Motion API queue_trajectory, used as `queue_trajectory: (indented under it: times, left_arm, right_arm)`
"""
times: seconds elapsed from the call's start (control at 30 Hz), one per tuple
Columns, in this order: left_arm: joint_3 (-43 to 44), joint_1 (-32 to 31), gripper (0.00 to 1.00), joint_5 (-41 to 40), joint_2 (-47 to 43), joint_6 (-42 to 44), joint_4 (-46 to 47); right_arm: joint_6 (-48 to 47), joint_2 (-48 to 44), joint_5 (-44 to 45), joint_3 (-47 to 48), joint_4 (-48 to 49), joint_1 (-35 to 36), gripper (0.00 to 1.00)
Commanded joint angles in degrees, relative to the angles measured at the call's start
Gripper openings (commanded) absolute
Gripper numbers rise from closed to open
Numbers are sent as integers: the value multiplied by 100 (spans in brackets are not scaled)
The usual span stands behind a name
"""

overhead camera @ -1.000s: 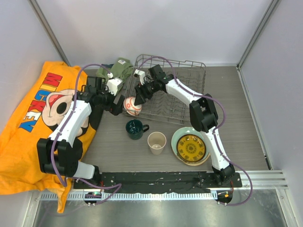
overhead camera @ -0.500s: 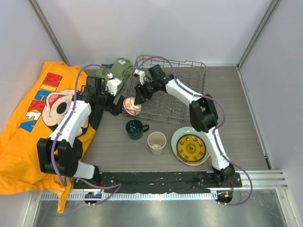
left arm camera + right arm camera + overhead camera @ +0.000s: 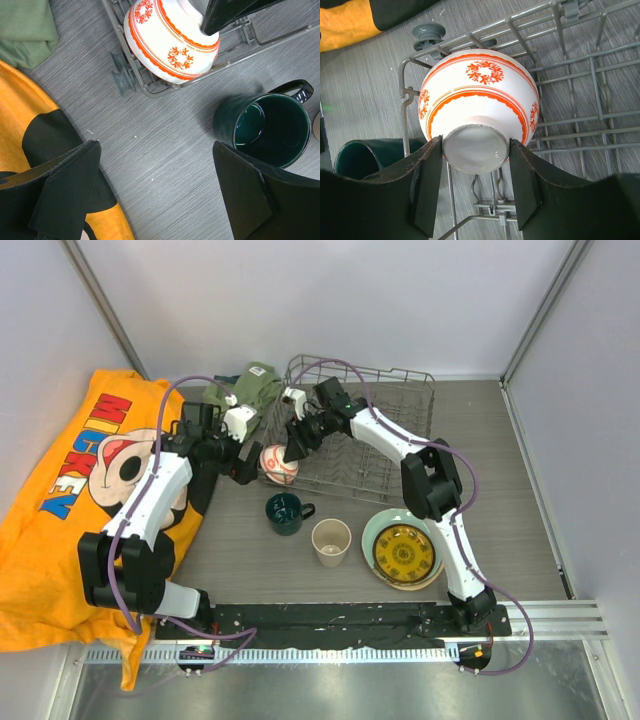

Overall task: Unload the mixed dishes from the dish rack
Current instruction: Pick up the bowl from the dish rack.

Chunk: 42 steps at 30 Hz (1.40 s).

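Observation:
The small red-orange patterned bowl (image 3: 279, 464) lies tilted on the front-left corner of the grey wire dish rack (image 3: 400, 420). My right gripper (image 3: 292, 452) is shut on the bowl's foot ring, a finger on each side in the right wrist view (image 3: 475, 150). My left gripper (image 3: 243, 468) is open and empty, just left of the bowl, over bare table (image 3: 155, 147). The dark teal mug (image 3: 286, 512), the beige cup (image 3: 331, 540) and the yellow plate (image 3: 403, 553) on the pale green plate (image 3: 372, 530) stand on the table in front of the rack. I cannot make out the bird-painted plate.
An orange Mickey shirt (image 3: 60, 500) covers the table's left side under my left arm. A green cloth (image 3: 250, 385) lies beside the rack's left end, toward the back. The mug (image 3: 267, 127) stands close to my left gripper's right finger.

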Motion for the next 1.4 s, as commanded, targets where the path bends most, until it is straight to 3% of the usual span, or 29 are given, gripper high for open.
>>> queue_trajectory:
  times: [0.0,0.37,0.8,1.07,1.37]
  left_arm:
    - [63,41,100,227,-75,-22,154]
    - [362,41,100,684,303,-128,260]
    - [415,32,100,886,365,-189,409]
    - [380,32,100,895,418,-189,462]
    - [520,41,100,991,602,-364,479]
  right_arm:
    - [-164,-439,11,-263,-160,181,31]
    - [-313,-1036,284,-554,-142,181,14]
    - [-331,-1010,504,-404,-125,-3,6]
    - [90,-852,-242,-351,86,-328,1]
    - [135,-861,-393,-360,165,-469,1]
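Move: The right hand already holds the bowl by its foot; the bowl's body lies about 3 cm left, 3 cm back and 2 cm below. The rack's empty middle lies some 13 cm right, 6 cm ahead and 6 cm lower. Some 5 cm lower, the green mug stands about 15 cm back and 2 cm left, the beige cup 23 cm back and 9 cm right. For the left hand, the bowl is about 7 cm right, 4 cm ahead and 8 cm below. Keeping its pinch on the bowl's foot, the right hand first draws it back about 2 cm while edging right, then swings right and forward over the rack's empty middle, ending some 5 cm to the right and slightly higher. The wrist turns only some 5 degrees. The open left hand eases about 2.5 cm right and a little forward, rolling slightly, left side down. ##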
